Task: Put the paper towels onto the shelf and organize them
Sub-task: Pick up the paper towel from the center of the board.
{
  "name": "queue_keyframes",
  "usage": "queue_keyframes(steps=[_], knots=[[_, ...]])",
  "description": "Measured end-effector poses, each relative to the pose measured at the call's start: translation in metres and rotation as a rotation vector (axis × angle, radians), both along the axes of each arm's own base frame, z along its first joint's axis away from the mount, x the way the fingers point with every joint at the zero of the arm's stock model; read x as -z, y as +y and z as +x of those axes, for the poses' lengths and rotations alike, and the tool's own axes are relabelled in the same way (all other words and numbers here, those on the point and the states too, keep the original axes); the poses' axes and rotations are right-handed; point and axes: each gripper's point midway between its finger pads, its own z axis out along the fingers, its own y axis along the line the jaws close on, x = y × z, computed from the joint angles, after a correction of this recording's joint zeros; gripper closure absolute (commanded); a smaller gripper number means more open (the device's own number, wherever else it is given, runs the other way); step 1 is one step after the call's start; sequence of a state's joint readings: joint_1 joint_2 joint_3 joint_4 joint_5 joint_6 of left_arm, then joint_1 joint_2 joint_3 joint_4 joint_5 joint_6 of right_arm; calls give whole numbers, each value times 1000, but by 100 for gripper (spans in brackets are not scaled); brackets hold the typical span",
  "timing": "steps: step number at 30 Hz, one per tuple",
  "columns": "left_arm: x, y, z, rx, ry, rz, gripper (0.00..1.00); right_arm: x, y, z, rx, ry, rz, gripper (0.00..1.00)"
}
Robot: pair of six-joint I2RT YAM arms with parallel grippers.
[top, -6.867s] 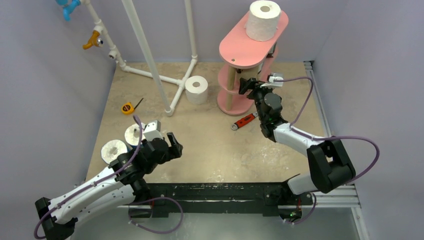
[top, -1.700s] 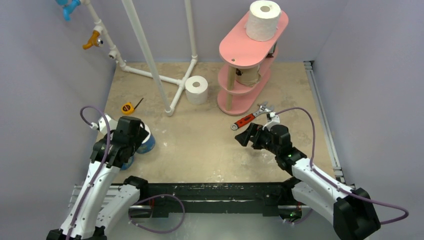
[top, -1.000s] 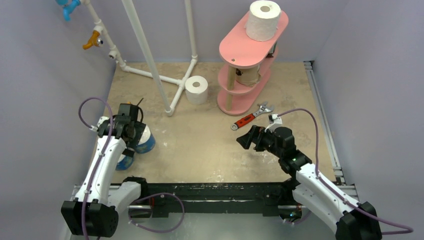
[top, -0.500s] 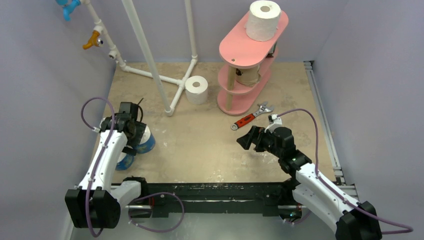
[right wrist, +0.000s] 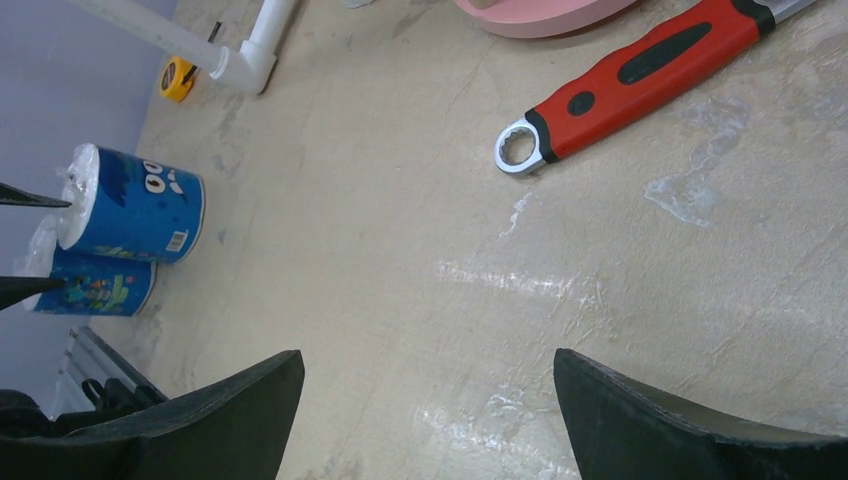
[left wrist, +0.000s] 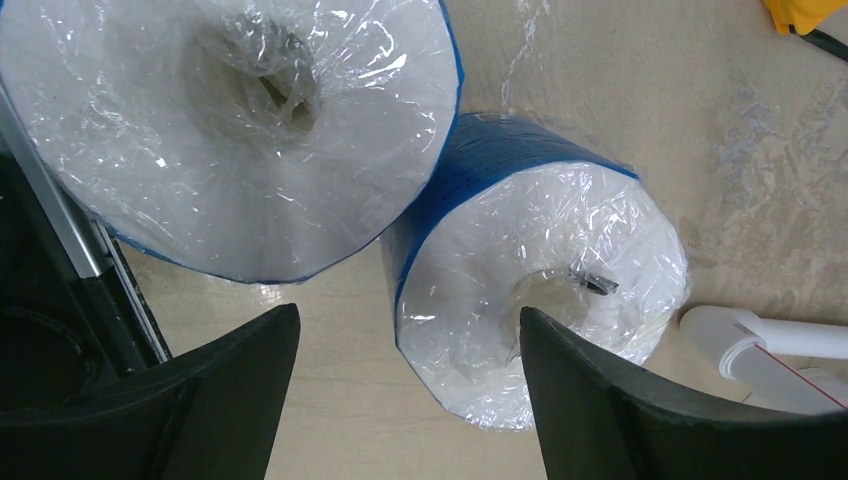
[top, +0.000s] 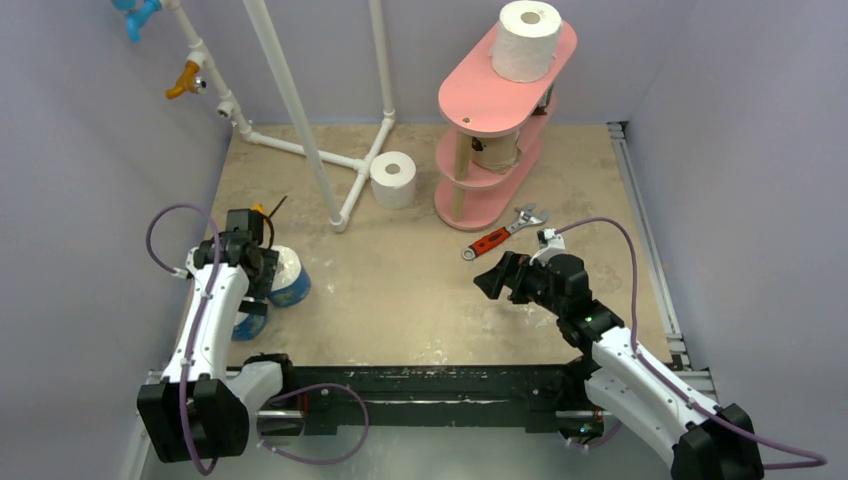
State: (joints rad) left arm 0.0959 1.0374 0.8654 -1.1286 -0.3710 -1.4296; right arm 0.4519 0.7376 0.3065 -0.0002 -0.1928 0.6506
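Two blue-wrapped paper towels stand side by side at the near left, one [top: 288, 281] [left wrist: 540, 290] further from the edge than the other [top: 247, 323] [left wrist: 230, 130]. My left gripper [top: 258, 268] [left wrist: 408, 315] hangs open just above the first one, holding nothing, one finger over its core and the other over bare floor beside it. A bare white roll [top: 393, 178] stands by the pipe frame. The pink shelf [top: 480, 100] carries a white roll [top: 527, 40] on its top board and a tan one [top: 492, 150] on the middle board. My right gripper [top: 490, 278] [right wrist: 425, 360] is open over bare floor.
A red-handled wrench [top: 497, 238] [right wrist: 640, 80] lies between the shelf's base and my right gripper. A yellow tape measure [right wrist: 177, 78] sits near the foot of the white pipe frame [top: 340, 170], just beyond the blue rolls. Pale lavender walls close in both sides.
The left arm has swung a little to the left over the blue rolls and its jaws are about as open as before. The right arm has moved back from the shelf and lower, its gripper opening wider.
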Motion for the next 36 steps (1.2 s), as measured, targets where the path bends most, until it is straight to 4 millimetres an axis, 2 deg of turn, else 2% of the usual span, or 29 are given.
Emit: queue_keyframes(steps=[5,11,18,27,31,36], knots=[[12,-1,7,2,29,-14,22,0,0,0,0,1,-1,2],[31,-4,11,20,46,-34,30,3,-2,-1,5,16,-11,2],[37,-7,24,68,7,-39,47,7,-4,-2,16,30,-23,2],[37,-10,26,134,-34,-37,73,6,-5,-2,21,33,-25,3],[35,-16,25,179,-44,-58,78,4,-5,-1,23,31,-22,3],[27,-25,21,246,-68,-82,77,-2,-4,2,26,19,-17,3]])
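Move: The blue-wrapped paper towel roll that the left hand goes for has its middle about 5 cm ahead, 3 cm to the right and 7 cm below it. A near roll in the same wrap stands some 3 cm back and 6 cm to the left. The tape measure lies roughly 21 cm ahead and 5 cm left, the pipe foot about 20 cm ahead and 15 cm right. From the right hand, the roll aimed at lies about 47 cm left and 4 cm ahead. Down and then forward, the left hand sinks nearly 4 cm and advances about 2.5 cm, putting its forward finger into the roll's core hole and its other finger outside the near wall. The fingers close partway and pinch that wall; then the hand draws about 2 cm right and rises about 1 cm, turning some 15 degrees clockwise. ##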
